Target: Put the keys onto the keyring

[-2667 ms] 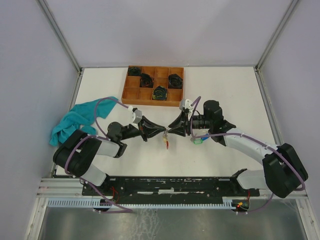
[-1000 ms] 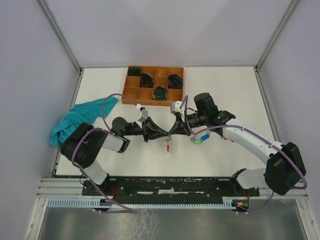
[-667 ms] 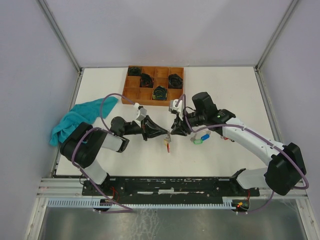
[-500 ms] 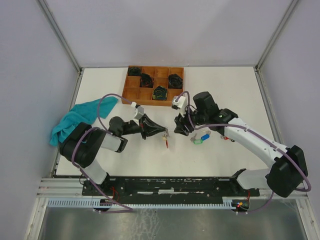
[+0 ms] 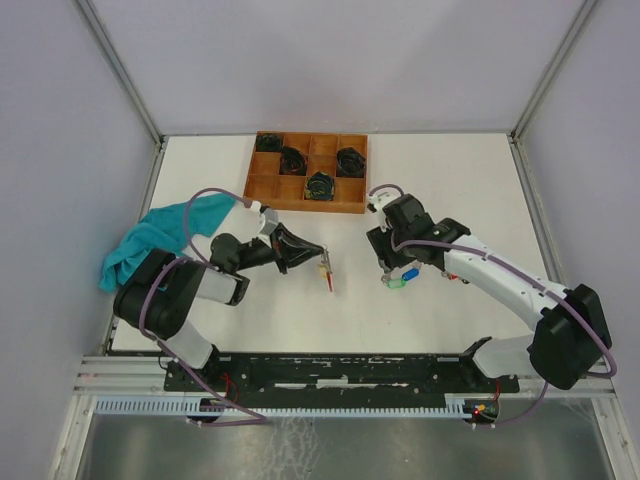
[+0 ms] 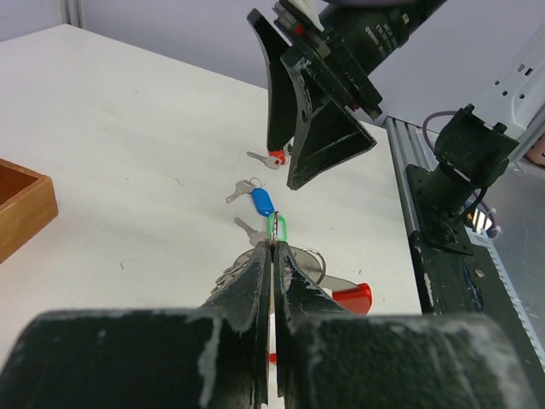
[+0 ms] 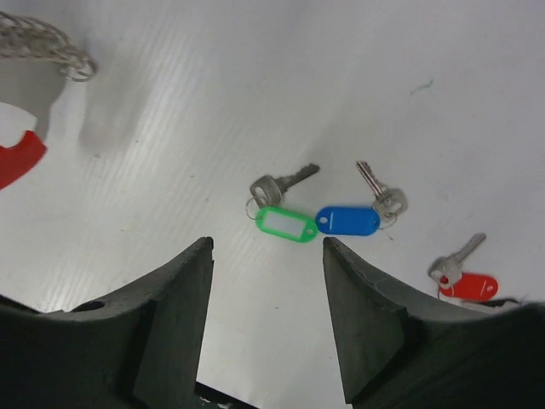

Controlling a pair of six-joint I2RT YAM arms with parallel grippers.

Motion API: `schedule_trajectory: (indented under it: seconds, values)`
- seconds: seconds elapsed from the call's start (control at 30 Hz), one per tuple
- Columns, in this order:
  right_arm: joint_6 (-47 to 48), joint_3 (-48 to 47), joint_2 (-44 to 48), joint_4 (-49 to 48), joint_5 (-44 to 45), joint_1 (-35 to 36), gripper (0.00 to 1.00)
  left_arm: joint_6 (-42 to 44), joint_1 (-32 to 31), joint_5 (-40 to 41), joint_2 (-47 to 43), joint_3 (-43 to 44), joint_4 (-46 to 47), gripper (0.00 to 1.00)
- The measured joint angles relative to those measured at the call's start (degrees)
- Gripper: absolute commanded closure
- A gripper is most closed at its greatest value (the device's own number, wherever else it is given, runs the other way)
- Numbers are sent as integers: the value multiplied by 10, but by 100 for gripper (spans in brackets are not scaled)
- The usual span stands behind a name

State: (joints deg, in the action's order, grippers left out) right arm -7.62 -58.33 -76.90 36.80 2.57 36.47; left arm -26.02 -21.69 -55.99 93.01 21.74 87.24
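Observation:
My left gripper [image 5: 320,256] [image 6: 272,244] is shut on the silver keyring [image 6: 323,262], and a key with a red tag [image 6: 352,297] [image 5: 329,279] hangs from the ring. My right gripper [image 5: 386,262] [image 7: 266,245] is open and holds nothing. It hovers over loose keys on the white table. Just beyond its fingertips lie a green-tagged key [image 7: 285,223] [image 5: 395,284] and a blue-tagged key [image 7: 349,220] [image 5: 408,273]. Farther right lies a red-tagged key [image 7: 468,284]. The held ring's red tag [image 7: 17,158] shows at the left edge of the right wrist view.
A wooden compartment tray [image 5: 262,186] with black coiled bundles [image 5: 319,185] stands at the back centre. A teal cloth [image 5: 150,240] lies by the left edge, behind the left arm. Metal frame posts bound the table at both sides.
My right gripper has opened, let go at the ring and pulled away to the right, over the green and blue keys. My left gripper stays shut on the keyring and has drawn back slightly to the left.

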Motion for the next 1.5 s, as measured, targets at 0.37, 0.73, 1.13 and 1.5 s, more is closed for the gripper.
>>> schedule_trajectory:
  seconds: [0.37,0.73,1.13,1.5]
  values:
    - [-124,92,0,-41,106,-40,47,0,14,4,-9,-5,-2,97]
    - [-217,151,-25,-131,143,-90,62,0,15,4,-12,-5,-2,97]
    - [-264,182,-54,-177,186,-100,76,0,15,0,-12,-5,-1,97]
    - [-257,189,-47,-169,192,-100,99,-1,15,-1,-7,-5,0,97]
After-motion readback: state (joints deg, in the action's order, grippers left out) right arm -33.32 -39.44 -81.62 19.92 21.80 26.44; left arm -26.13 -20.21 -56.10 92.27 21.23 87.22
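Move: The blue tag lies about 2 cm ahead of the right hand, 8 cm to its right and 11 cm below. At the same depth below, the green tag is about 4 cm to the hand's right and 1 cm back, and the red tag about 20 cm to its right, 1 cm ahead. From the left hand, which holds the keyring, the blue tag is some 25 cm right, 2 cm ahead and 16 cm down. Rightward and down, roughly 10 cm each way and a little forward, the right hand swings off from the keyring side to the blue tag, turning about 40 degrees clockwise. Its open fingers narrow on the way, then snap shut low over the table, pinching the tag at its ring end. The left hand keeps its grip on the keyring. ##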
